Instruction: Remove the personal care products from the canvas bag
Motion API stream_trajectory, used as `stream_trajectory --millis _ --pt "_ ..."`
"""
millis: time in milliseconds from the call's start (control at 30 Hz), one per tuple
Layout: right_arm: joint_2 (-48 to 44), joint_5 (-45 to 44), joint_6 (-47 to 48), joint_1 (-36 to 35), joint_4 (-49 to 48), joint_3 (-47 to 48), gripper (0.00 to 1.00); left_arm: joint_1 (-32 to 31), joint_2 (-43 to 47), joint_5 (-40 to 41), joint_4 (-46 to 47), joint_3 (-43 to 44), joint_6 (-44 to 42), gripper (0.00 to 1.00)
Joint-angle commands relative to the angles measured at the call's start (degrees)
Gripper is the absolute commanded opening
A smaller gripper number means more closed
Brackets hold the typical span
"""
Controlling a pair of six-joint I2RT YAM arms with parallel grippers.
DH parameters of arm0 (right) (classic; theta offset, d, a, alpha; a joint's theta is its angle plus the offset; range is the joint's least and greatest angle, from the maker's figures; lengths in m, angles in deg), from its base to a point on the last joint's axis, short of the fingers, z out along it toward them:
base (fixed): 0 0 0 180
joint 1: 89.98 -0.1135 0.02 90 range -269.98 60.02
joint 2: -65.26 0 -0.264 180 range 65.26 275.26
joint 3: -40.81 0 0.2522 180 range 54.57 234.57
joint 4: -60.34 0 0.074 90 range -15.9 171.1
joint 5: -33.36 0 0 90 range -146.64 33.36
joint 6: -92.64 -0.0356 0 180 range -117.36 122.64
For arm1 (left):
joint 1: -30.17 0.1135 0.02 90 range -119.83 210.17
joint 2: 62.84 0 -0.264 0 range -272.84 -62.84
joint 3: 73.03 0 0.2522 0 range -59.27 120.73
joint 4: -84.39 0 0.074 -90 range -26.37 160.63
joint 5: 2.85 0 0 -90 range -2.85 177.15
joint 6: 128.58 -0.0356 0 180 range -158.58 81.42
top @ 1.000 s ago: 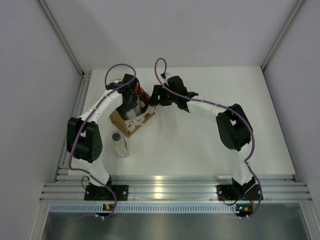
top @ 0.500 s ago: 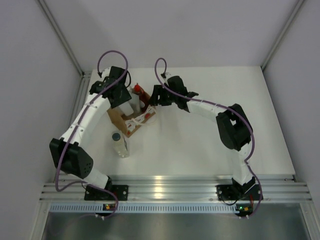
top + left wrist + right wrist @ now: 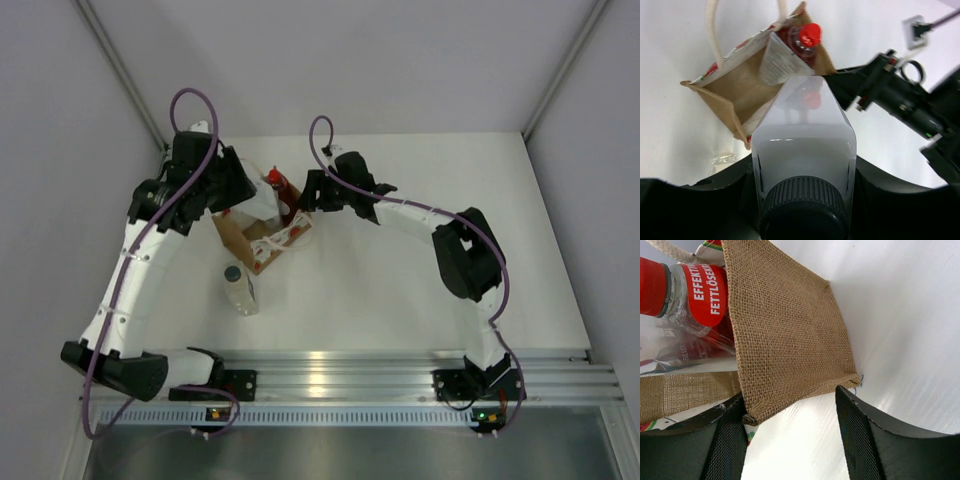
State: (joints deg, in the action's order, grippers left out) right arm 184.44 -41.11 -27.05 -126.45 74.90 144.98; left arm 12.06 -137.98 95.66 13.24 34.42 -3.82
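Observation:
The canvas bag (image 3: 262, 240) stands at the table's back left, tan with white printed cloth on the outside and rope handles. My left gripper (image 3: 245, 195) hangs above its far left side, shut on the white bottle (image 3: 802, 135) with the dark cap (image 3: 802, 207), which is lifted clear of the bag (image 3: 735, 90). A slim red bottle (image 3: 809, 35) and a silvery pouch (image 3: 776, 60) stick out of the bag's mouth. My right gripper (image 3: 790, 400) is open at the bag's burlap end wall (image 3: 785, 330), with the red bottle (image 3: 695, 292) just beyond. A clear bottle (image 3: 240, 288) lies on the table in front of the bag.
The left wall and its metal rail (image 3: 165, 170) run close behind my left arm. My right arm (image 3: 900, 100) reaches in from the right, close to the bag. White table (image 3: 420, 270) spreads to the right and front.
My left arm has swung up and back to the left, drawing the white bottle out of the bag. The right gripper and the bag have stayed where they were.

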Motion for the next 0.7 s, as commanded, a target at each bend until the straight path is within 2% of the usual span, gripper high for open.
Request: stream_trajectory --millis 0,67,167,267,367,467,667 --pt "-2.28 -0.15 0.69 0.87 0.7 1.87 0.63 -0.26 6.31 -9.46 5.88 4.14 -2.59 0.0" --pt "-2.19 -0.24 0.78 0.87 0.78 1.96 0.63 -0.78 8.06 -15.16 5.88 2.3 -3.3 0.0" --pt "-2.11 -0.32 0.95 0.87 0.87 2.05 0.63 -1.75 9.91 -19.66 5.79 -1.3 -4.88 0.0" --pt "-2.11 -0.24 0.86 0.96 0.96 2.14 0.63 -5.0 12.02 -20.55 5.71 -4.64 -6.72 0.0" --pt "-2.19 -0.24 0.95 0.96 1.13 2.58 0.63 -12.44 12.9 -16.09 4.74 -9.57 -7.6 0.0" --pt "-2.28 -0.24 0.95 0.96 1.66 3.01 0.63 -18.51 14.31 -6.7 4.56 -14.4 -6.38 0.0" --pt "-2.11 -0.06 1.22 0.87 2.1 3.37 0.63 -27.74 13.1 3.51 4.74 -21.52 -2.6 0.0"
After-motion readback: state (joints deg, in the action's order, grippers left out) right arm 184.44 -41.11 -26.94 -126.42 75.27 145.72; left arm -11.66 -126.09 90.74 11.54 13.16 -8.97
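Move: The spot for the held white bottle is the open table about 11 cm back and 10 cm right of the left gripper, some 32 cm below it. The clear bottle stands 11 cm back and 3 cm left. The canvas bag lies 5 cm ahead and 2 cm right, its red-capped bottle 8 cm ahead and 8 cm right, all three roughly 24 cm lower. From the right gripper the spot is some 22 cm back, 3 cm left and 13 cm down. Keep the white bottle pinched in the left gripper and swing it back about 13 cm and to the right, away from the bag and towards the free table beside the clear bottle. Let the hand crest a few centimetres higher first, then sink well below its starting height, while the wrist turns some 30 degrees clockwise. ##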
